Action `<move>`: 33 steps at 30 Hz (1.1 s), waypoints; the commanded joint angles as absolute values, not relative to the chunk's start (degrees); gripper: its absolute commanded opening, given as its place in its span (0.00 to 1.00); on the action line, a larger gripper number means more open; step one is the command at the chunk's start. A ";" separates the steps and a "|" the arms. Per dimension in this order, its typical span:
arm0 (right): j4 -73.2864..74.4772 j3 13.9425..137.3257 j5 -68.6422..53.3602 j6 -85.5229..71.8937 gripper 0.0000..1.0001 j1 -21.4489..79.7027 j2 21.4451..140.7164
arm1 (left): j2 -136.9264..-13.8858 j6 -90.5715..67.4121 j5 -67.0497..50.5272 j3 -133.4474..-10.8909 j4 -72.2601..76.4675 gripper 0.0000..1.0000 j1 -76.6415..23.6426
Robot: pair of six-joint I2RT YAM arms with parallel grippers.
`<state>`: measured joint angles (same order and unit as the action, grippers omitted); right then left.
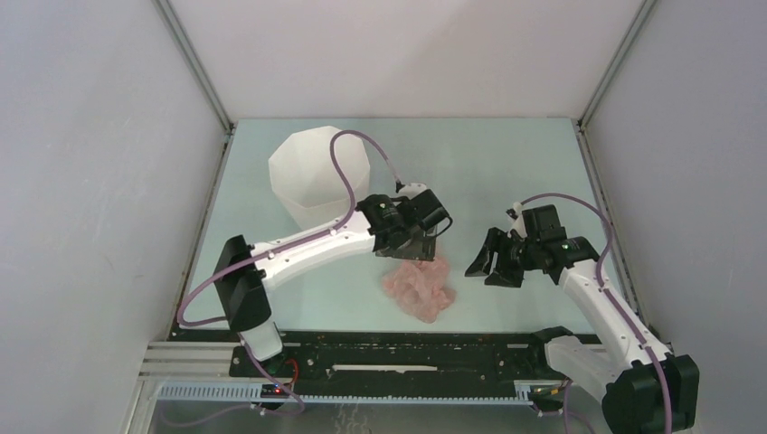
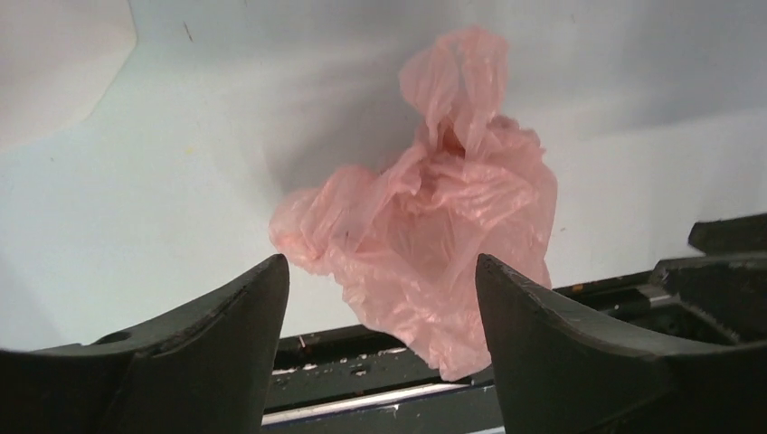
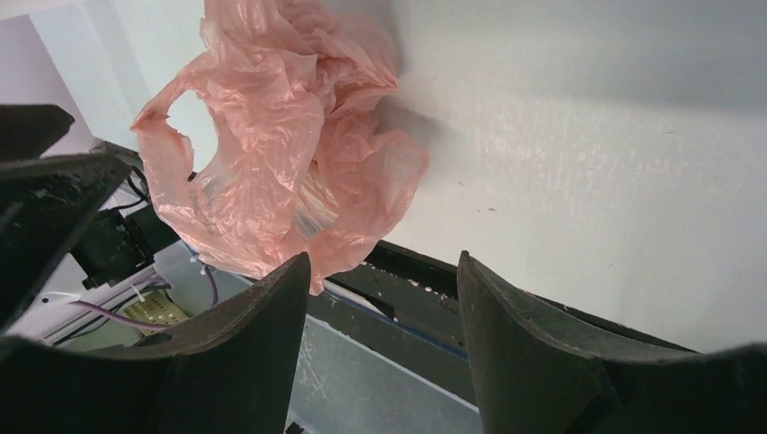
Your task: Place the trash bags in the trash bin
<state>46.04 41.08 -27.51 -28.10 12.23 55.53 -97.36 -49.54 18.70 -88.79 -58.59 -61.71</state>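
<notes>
The pale-pink trash bag (image 1: 419,287) lies crumpled on the table near its front edge. It also shows in the left wrist view (image 2: 434,226) and in the right wrist view (image 3: 271,145). The white faceted trash bin (image 1: 318,177) stands upright at the back left. My left gripper (image 1: 429,240) hovers just behind and above the bag, open and empty; the bag shows beyond its fingertips. My right gripper (image 1: 490,264) is to the right of the bag, apart from it, open and empty.
The black base rail (image 1: 407,348) runs along the table's front edge, just in front of the bag. Grey enclosure walls stand on the left, right and back. The left arm's purple cable (image 1: 348,172) arcs in front of the bin.
</notes>
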 commanded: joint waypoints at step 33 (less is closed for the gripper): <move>41.65 42.40 -45.10 -30.67 0.96 3.92 59.36 | -67.64 -38.44 -2.06 -62.36 -17.09 0.00 -52.82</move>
<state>45.47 43.03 -37.95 -28.97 3.49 62.02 -73.60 -40.88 3.22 -67.20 -29.98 -54.08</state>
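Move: The trash bag lies crumpled on the table just under the left hand, its middle about 7 cm below, 3 cm back and 2 cm right. The trash bin stands roughly 12 cm ahead and 16 cm left of the left hand, its middle near hand height; the open right gripper is some 15 cm right, 3 cm back and 4 cm lower. From the right hand, the bag lies about 12 cm left, level fore and aft, and 3 cm below. The trash bag's upper folds are pinched by the left hand, which sinks nearly straight down about 6 cm and shuts fully on them, then quickly lifts some 12 cm, its fingertips swinging to the right by about 30 degrees. The right gripper, clear of the bag, finally opens wide and eases a little forward. ##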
